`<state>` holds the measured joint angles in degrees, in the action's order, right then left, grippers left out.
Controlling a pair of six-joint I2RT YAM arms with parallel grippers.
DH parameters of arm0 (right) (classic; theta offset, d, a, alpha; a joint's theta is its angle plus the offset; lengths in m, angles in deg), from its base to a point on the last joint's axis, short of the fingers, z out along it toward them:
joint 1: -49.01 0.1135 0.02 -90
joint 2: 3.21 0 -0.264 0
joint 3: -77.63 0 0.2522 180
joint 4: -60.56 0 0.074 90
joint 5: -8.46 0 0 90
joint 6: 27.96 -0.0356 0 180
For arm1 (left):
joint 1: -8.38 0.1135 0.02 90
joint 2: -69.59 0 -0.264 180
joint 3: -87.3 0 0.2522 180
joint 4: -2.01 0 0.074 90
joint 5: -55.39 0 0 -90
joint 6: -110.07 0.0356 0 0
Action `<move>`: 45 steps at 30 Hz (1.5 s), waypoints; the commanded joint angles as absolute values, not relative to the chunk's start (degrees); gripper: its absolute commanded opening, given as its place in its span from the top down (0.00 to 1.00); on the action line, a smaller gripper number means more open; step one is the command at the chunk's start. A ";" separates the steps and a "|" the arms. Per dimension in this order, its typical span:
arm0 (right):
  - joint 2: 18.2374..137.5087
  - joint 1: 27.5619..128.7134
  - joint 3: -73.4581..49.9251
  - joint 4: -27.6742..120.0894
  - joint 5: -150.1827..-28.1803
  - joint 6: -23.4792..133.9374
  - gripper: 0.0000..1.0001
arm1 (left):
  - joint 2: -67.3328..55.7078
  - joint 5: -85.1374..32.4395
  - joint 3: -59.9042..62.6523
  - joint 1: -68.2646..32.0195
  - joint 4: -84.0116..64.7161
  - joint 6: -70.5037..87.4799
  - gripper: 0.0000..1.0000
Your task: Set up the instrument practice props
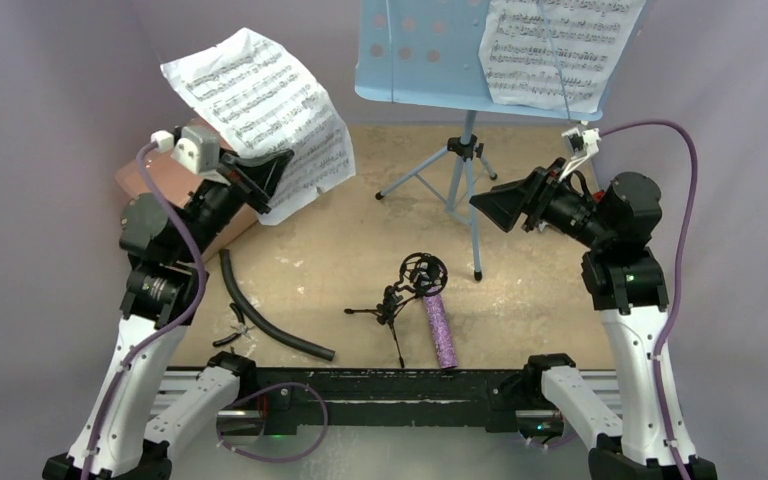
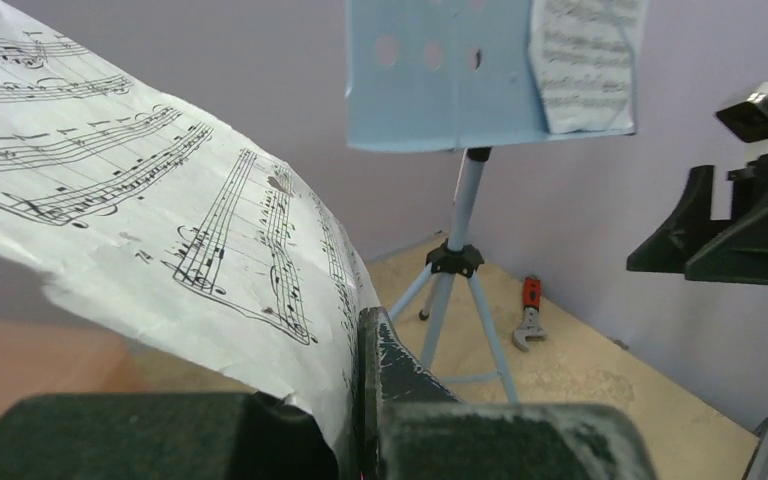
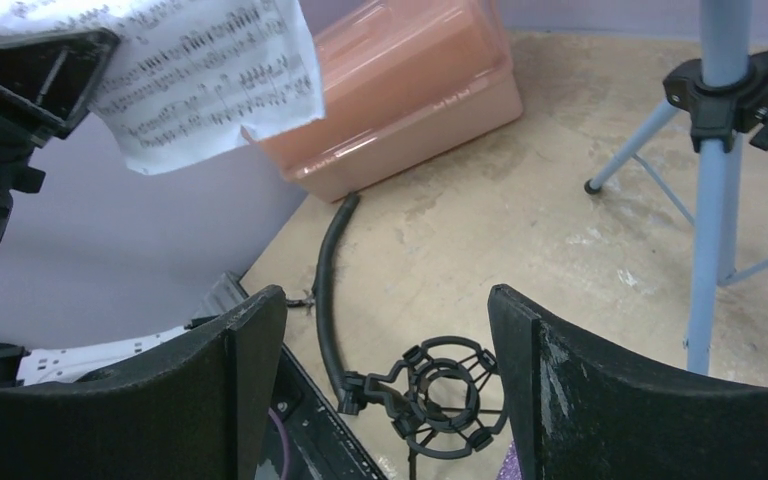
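My left gripper (image 1: 276, 168) is shut on the edge of a white sheet-music page (image 1: 260, 105), held up in the air over the table's left side; in the left wrist view the page (image 2: 160, 220) is pinched between the fingers (image 2: 400, 370). The light blue music stand (image 1: 430, 55) stands on its tripod at the back, with another page (image 1: 560, 50) on its right half. My right gripper (image 1: 492, 212) hangs open and empty right of the tripod. The black mic stand (image 1: 415, 285) stands near the front, its ring mount (image 3: 447, 395) below the open jaws. Beside it lies the purple microphone (image 1: 441, 330).
A pink plastic box (image 1: 150, 185) sits at the back left under the left arm. A black curved hose (image 1: 270, 325) lies front left. A red-handled wrench (image 2: 530, 315) lies right of the tripod under the right arm.
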<state>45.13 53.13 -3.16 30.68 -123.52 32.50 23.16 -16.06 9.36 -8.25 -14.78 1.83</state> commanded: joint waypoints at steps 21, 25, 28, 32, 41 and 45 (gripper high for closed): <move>45.80 53.32 -7.53 38.11 -132.44 30.51 0.19 | 20.99 13.70 4.92 -8.37 6.06 -3.04 1.00; 45.84 53.31 -7.53 39.43 -133.83 29.23 0.19 | 19.25 12.83 6.43 -8.41 10.96 -10.52 1.00; 46.07 53.36 -7.59 40.59 -135.04 28.35 0.19 | 18.36 11.86 8.34 -8.45 15.64 -16.46 1.00; 46.57 53.31 -8.09 42.03 -136.25 27.35 0.19 | 16.95 9.80 9.41 -8.67 16.99 -22.78 1.00; 46.96 53.56 -7.49 43.77 -137.30 26.88 0.19 | 14.41 7.34 10.97 -10.91 19.66 -33.10 1.00; 47.58 54.20 -7.29 46.55 -137.46 25.34 0.19 | 13.55 7.28 10.95 -11.50 19.63 -36.42 1.00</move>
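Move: The left hand holds the music sheet high up. The right gripper waits about 26 cm to its right, 3 cm back and 4 cm lower. From the left hand, the music stand's desk is some 19 cm ahead, 27 cm right and 12 cm up, and the microphone mount about 4 cm back, 17 cm right and 43 cm below. From the right hand, the sheet's middle lies about 29 cm left, 6 cm ahead and 6 cm higher. Keeping its pinch on the sheet, the left hand draws back about 8 cm while lifting some 6 cm, fingers tipping up, then eases a few centimetres forward and levels as it works about 7 cm right and swivels some 35 degrees clockwise towards the right gripper. The right hand, jaws still wide open, rises about 4 cm, backs off slightly and turns a little counter-clockwise towards the incoming sheet, without touching it. ##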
